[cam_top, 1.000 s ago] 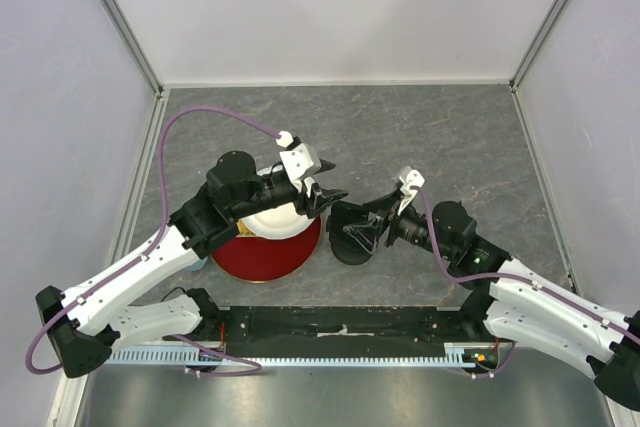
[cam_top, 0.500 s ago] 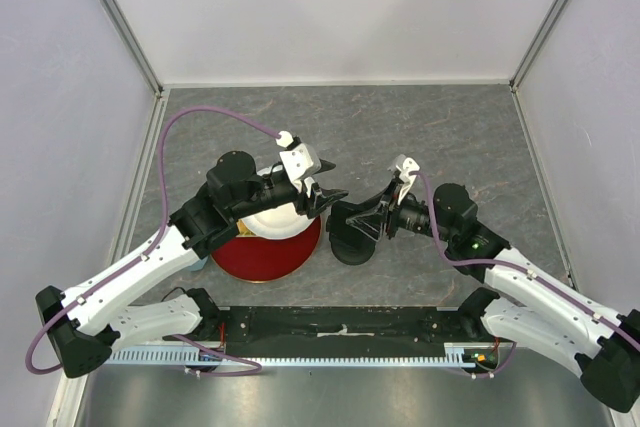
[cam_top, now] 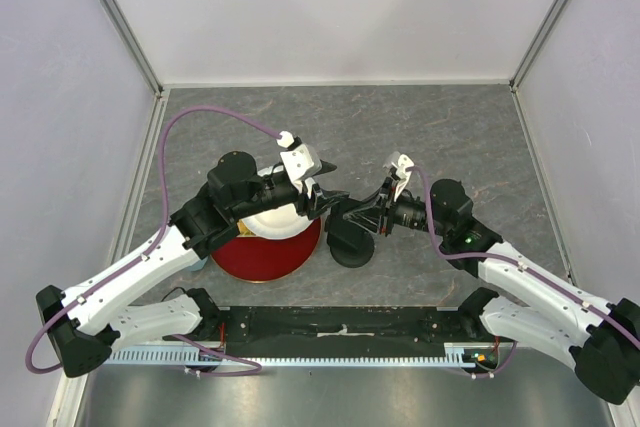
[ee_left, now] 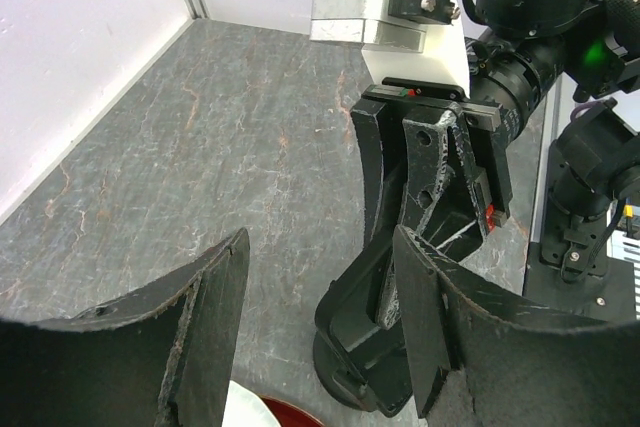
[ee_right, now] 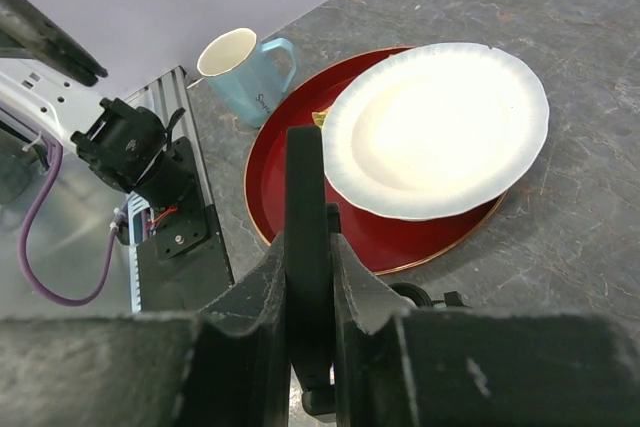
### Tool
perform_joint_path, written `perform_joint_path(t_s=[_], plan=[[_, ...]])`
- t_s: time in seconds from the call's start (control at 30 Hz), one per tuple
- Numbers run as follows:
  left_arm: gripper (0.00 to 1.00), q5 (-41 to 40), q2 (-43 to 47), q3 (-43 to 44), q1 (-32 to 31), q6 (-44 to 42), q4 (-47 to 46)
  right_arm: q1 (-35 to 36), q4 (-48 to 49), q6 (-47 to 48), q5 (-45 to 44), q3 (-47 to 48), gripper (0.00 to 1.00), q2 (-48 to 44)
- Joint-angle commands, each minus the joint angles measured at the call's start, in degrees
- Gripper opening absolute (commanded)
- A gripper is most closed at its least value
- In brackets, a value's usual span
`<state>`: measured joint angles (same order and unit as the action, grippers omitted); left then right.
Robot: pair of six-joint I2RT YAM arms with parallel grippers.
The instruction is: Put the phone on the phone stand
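Note:
The phone stand (ee_left: 365,347) rests on its round base (cam_top: 350,249) on the grey table, just right of the red plate. The stand's back plate is a thin black slab, seen edge-on and upright above the base. My right gripper (ee_right: 305,277) is shut on the stand's back plate, one finger pressed to each flat side. Seen from above, that gripper (cam_top: 357,217) reaches left over the stand. My left gripper (ee_left: 320,242) is open and holds nothing. It hovers by the plate's right edge (cam_top: 325,197), facing the stand and the right gripper (ee_left: 405,207).
A white paper plate (ee_right: 440,127) lies on a round red plate (cam_top: 262,257) left of the stand. A light blue mug (ee_right: 245,72) stands beyond the red plate, near the left arm's base. White walls enclose the table on three sides.
My right gripper has slid left over the stand and its jaws have closed from wide open onto the stand's back plate. The left arm has not moved.

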<state>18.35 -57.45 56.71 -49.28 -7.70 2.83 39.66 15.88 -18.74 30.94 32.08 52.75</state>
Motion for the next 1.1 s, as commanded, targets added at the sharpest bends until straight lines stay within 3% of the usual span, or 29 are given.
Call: perform_joint_path(t_s=[0.0, 0.07, 0.1, 0.4, 0.6, 0.83, 1.07], plan=[[0.66, 0.55, 0.23, 0.33, -0.29, 1.99, -2.48, 0.33, 1.71, -0.51, 0.53, 1.14, 0.13, -0.54], [0.66, 0.37, 0.06, 0.33, -0.21, 1.99, -2.57, 0.24, -0.40, 0.46, -3.49, 1.32, 0.01, -1.94], [0.66, 0.46, -0.03, 0.51, -0.21, 1.99, -2.57, 0.33, -1.11, 0.64, -5.00, 1.24, 0.00, -2.65], [0.66, 0.20, 0.23, 0.60, -0.21, 2.26, -2.65, 0.33, 1.61, -1.38, -26.15, -6.23, 0.00, -15.38], [0.66, 0.02, 0.23, 0.60, -0.21, 2.34, -2.57, 0.33, -6.54, -1.30, -50.66, -6.24, 0.00, -22.95], [0.66, 0.55, 0.15, 0.60, -0.21, 2.61, -2.57, 0.24, -11.49, 2.12, -67.82, -3.78, 0.00, -24.54], [0.65, 1.51, 1.02, 0.86, -0.21, 2.96, -2.65, -3.00, -8.68, 10.65, -72.43, -1.49, 0.00, -22.61]])
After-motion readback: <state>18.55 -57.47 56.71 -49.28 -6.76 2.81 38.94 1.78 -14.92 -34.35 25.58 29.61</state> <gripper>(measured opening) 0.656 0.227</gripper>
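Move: The right fingers already grip the phone on its phone stand, the phone's middle within about 2 cm of the hand and the stand's round base some 14 cm below. The bare patch of table they are taken to lies about 8 cm ahead and 19 cm to the right. The white plate is roughly 18 cm left and 11 ahead, the red tray under it about 21 left and 5 ahead. From the left hand, the phone is some 5 cm right, 3 back and 10 below. Keeping its pinch on the phone, the right hand carries or slides phone and stand together to the robot's right, away from the plate and tray, about 19 cm, and some 8 cm forward, at nearly level height. After a slow start it speeds up while turning clockwise some 65 degrees, so the fingers swing from pointing left to pointing nearly straight forward. ##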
